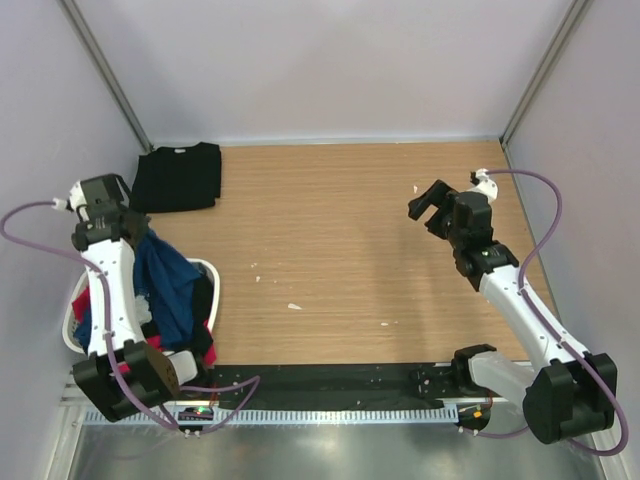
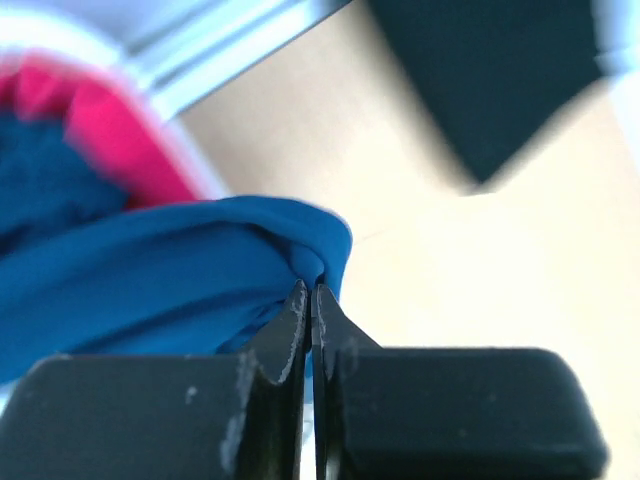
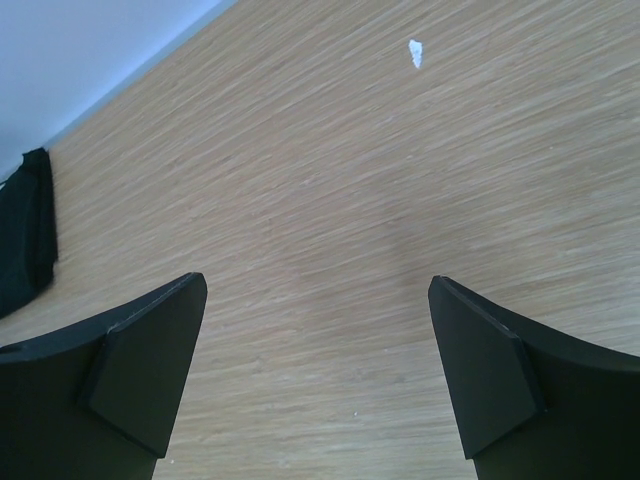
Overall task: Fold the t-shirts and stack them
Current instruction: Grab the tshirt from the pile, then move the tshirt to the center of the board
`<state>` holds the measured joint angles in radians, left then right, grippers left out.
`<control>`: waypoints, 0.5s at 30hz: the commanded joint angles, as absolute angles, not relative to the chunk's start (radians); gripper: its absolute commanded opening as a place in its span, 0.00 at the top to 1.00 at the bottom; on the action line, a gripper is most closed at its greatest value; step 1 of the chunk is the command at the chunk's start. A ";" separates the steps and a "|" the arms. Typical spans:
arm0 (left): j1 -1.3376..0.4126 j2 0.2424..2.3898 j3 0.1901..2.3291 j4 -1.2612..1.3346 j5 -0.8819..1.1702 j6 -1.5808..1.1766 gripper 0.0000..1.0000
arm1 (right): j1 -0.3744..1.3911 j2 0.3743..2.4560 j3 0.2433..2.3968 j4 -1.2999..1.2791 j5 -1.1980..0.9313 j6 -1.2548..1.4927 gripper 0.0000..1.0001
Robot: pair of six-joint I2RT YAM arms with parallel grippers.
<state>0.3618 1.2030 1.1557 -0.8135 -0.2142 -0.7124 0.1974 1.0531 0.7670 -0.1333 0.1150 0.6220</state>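
Note:
A blue t-shirt (image 1: 165, 275) is drawn up out of a white basket (image 1: 212, 272) at the left. My left gripper (image 1: 138, 232) is shut on a fold of it; in the left wrist view the jaws (image 2: 312, 290) pinch the blue cloth (image 2: 150, 280). Red t-shirt fabric (image 1: 82, 300) and black fabric (image 1: 203, 305) lie in the basket. A folded black t-shirt (image 1: 178, 177) lies flat at the table's far left corner, and its edge shows in the right wrist view (image 3: 25, 240). My right gripper (image 1: 430, 205) hangs open above bare wood (image 3: 318, 290) at the right, holding nothing.
Pale walls close in the table at the back and both sides. Small white scraps (image 1: 293, 306) lie on the wood, one of them (image 3: 415, 52) ahead of the right gripper. A black strip (image 1: 330, 385) runs along the near edge between the arm bases.

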 commanded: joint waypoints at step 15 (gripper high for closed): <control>-0.434 1.417 2.081 -0.716 -0.195 -0.393 1.00 | 0.181 0.963 0.940 -0.457 0.500 0.746 0.00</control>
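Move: The left gripper already pinches the blue t-shirt, whose body still hangs back into the laundry bin. The middle of the bare table top, where it is headed, lies about 33 cm to the right, 2 cm farther out and 20 cm below; the bin's middle is some 10 cm back and 4 cm left, and the folded black t-shirt about 17 cm straight ahead. From the right gripper, that table middle is roughly 13 cm left and 2 cm back. Whip the left gripper up and out of the bin by about 30 cm, first mostly upward and then sweeping some 23 cm right towards the middle of the table, drifting a little forward. Keep the pinch on the blue t-shirt while the fingers tip up to level and turn clockwise. Shift the open, empty right gripper about 5 cm right, away from the table middle, turning it clockwise too. ##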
